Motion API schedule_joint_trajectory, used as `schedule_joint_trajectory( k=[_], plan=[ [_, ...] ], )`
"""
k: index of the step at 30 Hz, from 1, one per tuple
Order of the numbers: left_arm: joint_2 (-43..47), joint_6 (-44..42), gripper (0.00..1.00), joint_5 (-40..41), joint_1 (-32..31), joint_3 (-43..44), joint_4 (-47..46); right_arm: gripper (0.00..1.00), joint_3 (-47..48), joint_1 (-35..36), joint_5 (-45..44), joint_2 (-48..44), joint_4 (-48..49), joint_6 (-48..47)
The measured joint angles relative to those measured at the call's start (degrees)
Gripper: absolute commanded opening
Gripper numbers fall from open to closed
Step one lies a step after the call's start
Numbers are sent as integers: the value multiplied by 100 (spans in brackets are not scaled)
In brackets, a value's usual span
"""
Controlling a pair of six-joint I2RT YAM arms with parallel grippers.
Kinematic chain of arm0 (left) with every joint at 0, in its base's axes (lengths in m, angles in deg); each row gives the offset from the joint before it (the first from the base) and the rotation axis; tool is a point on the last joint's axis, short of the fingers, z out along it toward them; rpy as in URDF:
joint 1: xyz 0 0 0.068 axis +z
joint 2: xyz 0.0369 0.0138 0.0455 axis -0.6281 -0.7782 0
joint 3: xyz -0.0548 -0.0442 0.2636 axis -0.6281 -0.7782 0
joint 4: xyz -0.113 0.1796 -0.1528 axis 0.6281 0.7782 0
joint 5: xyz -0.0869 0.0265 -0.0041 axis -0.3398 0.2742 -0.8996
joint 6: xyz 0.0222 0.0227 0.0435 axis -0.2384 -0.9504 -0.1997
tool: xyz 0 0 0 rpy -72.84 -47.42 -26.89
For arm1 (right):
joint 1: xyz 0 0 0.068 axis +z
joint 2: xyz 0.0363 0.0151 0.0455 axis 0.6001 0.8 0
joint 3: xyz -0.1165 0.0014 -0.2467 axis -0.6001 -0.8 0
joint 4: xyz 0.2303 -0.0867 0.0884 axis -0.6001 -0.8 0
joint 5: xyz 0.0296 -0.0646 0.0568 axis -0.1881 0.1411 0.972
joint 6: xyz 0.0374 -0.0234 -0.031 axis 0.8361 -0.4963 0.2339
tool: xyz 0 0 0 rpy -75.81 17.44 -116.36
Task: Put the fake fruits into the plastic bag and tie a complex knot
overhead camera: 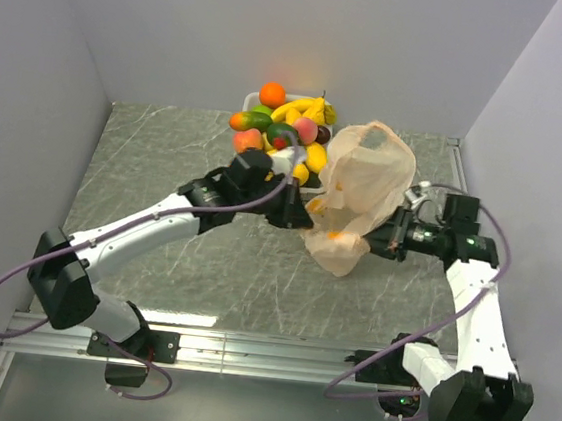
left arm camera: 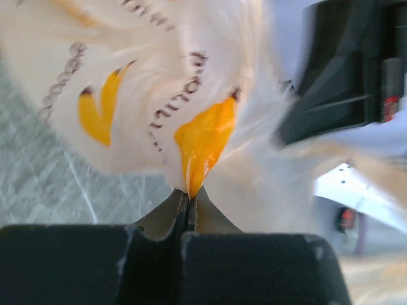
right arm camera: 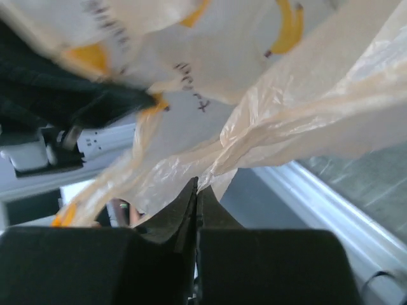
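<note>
The plastic bag [overhead camera: 360, 194], pale peach with orange print, hangs upright above the table between my two grippers. My left gripper [overhead camera: 301, 213] is shut on the bag's left side, pinching an orange printed patch [left arm camera: 202, 143] at its tips [left arm camera: 189, 198]. My right gripper [overhead camera: 386, 244] is shut on a gathered strip of the bag [right arm camera: 267, 136] at the right side, the film caught at its tips [right arm camera: 197, 187]. The fake fruits [overhead camera: 288, 126] lie heaped in a white tray at the back, behind the left gripper. No knot shows in the bag.
The white tray [overhead camera: 250, 100] stands against the back wall at centre. Grey walls close the table on the left, right and back. An aluminium rail [overhead camera: 247, 346] runs along the near edge by the arm bases.
</note>
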Motion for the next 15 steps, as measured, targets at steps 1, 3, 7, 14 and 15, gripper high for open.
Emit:
schedule_joint_trajectory(
  k=[1,3,7,14,15],
  plan=[
    [133,166,0,-286,232,-254,-199,0,109,-199,105,-57,-59,-258],
    [369,496,0,-817,752,-706,-538,0,337,-640,260,-188,-256,-894],
    [734,1257,0,-1672,1650,-1565,-1554,0,737,-1665,549,-514,-763,-2588],
    [1003,2116,0,-2758,2004,-2208,-2782,0,1078,-2393,715,-612,-1864,-4828],
    [1003,2168,0,-2852,2017,-2221,-2889,0,1226,-2503,726,-562,-2063,-5250]
  ],
)
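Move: Both closed hands already pinch the plastic bag, whose middle hangs about 9 cm to the right of the left hand and 5 cm ahead, and some 3 cm to the left of the right hand and 8 cm ahead, roughly level. The fruit tray's middle lies about 25 cm ahead of the left hand, 5 cm left and 20 cm below it; the orange on its far end is some 11 cm beyond that middle and 4 cm farther left. Still pinching the bag, both hands pull apart, left 7 cm left, right 8 cm right, rising 5, tilting 45 degrees. ##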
